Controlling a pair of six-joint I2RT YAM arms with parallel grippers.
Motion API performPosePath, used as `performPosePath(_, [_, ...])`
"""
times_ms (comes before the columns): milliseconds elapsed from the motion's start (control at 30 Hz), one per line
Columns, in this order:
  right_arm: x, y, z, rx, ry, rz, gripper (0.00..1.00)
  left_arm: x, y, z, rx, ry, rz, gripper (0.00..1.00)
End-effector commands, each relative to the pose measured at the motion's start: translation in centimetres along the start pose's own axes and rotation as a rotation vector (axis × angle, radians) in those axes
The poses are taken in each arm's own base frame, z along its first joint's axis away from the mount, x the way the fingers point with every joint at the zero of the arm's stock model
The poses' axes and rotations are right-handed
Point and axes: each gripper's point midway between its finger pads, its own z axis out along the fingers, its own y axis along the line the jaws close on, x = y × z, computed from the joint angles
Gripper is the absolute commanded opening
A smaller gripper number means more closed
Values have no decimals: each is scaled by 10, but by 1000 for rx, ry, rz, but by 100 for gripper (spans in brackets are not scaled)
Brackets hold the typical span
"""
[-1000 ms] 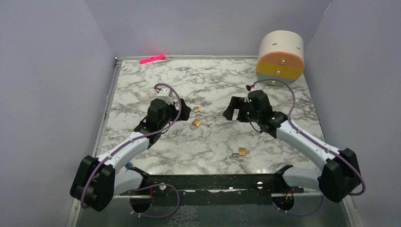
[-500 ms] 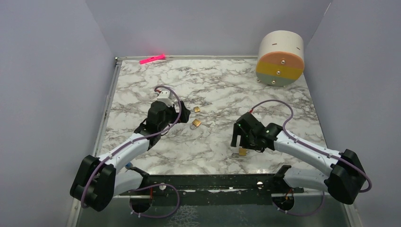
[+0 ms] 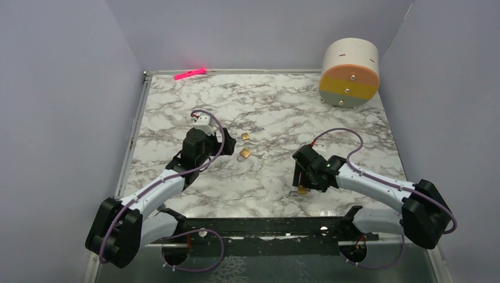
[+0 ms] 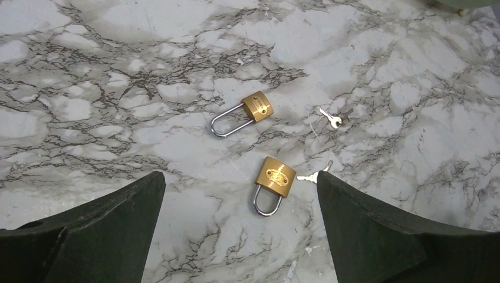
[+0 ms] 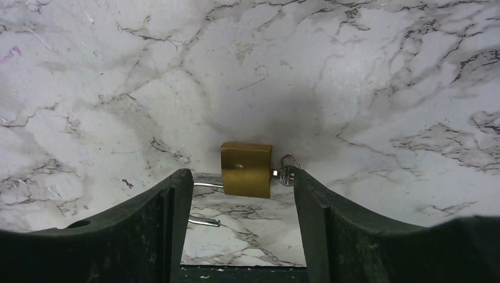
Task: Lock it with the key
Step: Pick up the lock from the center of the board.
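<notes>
A small brass padlock (image 5: pixel 246 169) lies near the table's front edge, its silver shackle (image 5: pixel 206 204) swung open to the left. A tiny silver key (image 5: pixel 286 175) sticks out of its right side. My right gripper (image 5: pixel 242 177) is low over this padlock (image 3: pixel 302 190), open, one finger on each side of it. The right finger (image 5: pixel 312 200) is next to the key's head. My left gripper (image 4: pixel 240 175) is wide open above two more padlocks (image 4: pixel 257 107) (image 4: pixel 275 175). Two loose keys (image 4: pixel 329 117) (image 4: pixel 312 175) lie beside them.
A round white, orange, yellow and grey-green drum (image 3: pixel 349 72) stands at the back right. A pink marker (image 3: pixel 190 73) lies at the back edge. The black front rail (image 3: pixel 259 227) runs just below the right gripper (image 3: pixel 302 183). Grey walls close in on three sides.
My right arm swung from mid-table back toward the front edge and came down over the padlock, its jaws narrowing. The left arm barely shifted and stayed wide open.
</notes>
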Motion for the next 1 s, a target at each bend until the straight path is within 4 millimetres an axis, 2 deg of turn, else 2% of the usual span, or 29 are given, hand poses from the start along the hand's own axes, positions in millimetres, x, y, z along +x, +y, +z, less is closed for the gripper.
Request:
performPosePath(0, [-9, -2, 6, 26, -52, -4, 67, -2, -1, 2, 4, -15, -1, 99])
performPosePath(300, [11, -4, 17, 30, 29, 9, 66, 3, 1, 4, 3, -1, -1, 99])
performPosePath(567, [27, -3, 18, 39, 109, 47, 56, 7, 2, 4, 0, 5, -4, 99])
performPosePath(667, [32, -3, 20, 57, 144, 44, 55, 8, 3, 3, -1, 8, -4, 99])
performPosePath(967, [35, -4, 29, 68, 162, 6, 30, 10, 5, 0, -10, 13, 2, 99])
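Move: The padlock with the key in it lies practically straight under the right hand, only about 2 cm below and between the open fingers. Its open shackle reaches about 3 cm to the left, and its key and ring about 3 cm to the right. The short-shackle lock is some 12 cm ahead and 18 cm left of this hand, the long-shackle lock roughly 18 cm ahead and 18 cm left. From the left hand, the padlock with the key lies about 23 cm right, 14 cm back and 12 cm below. The right hand sinks nearly straight down, about 2 cm, bringing its half-open fingers down on either side of the brass body of the padlock near the table's front edge, the wrist tipping about 5 degrees more upright on the way. As it goes down the fingers draw together from about two thirds to just under half open, the left finger coming up against the body's shackle end and the right one closing in beside the key end. ##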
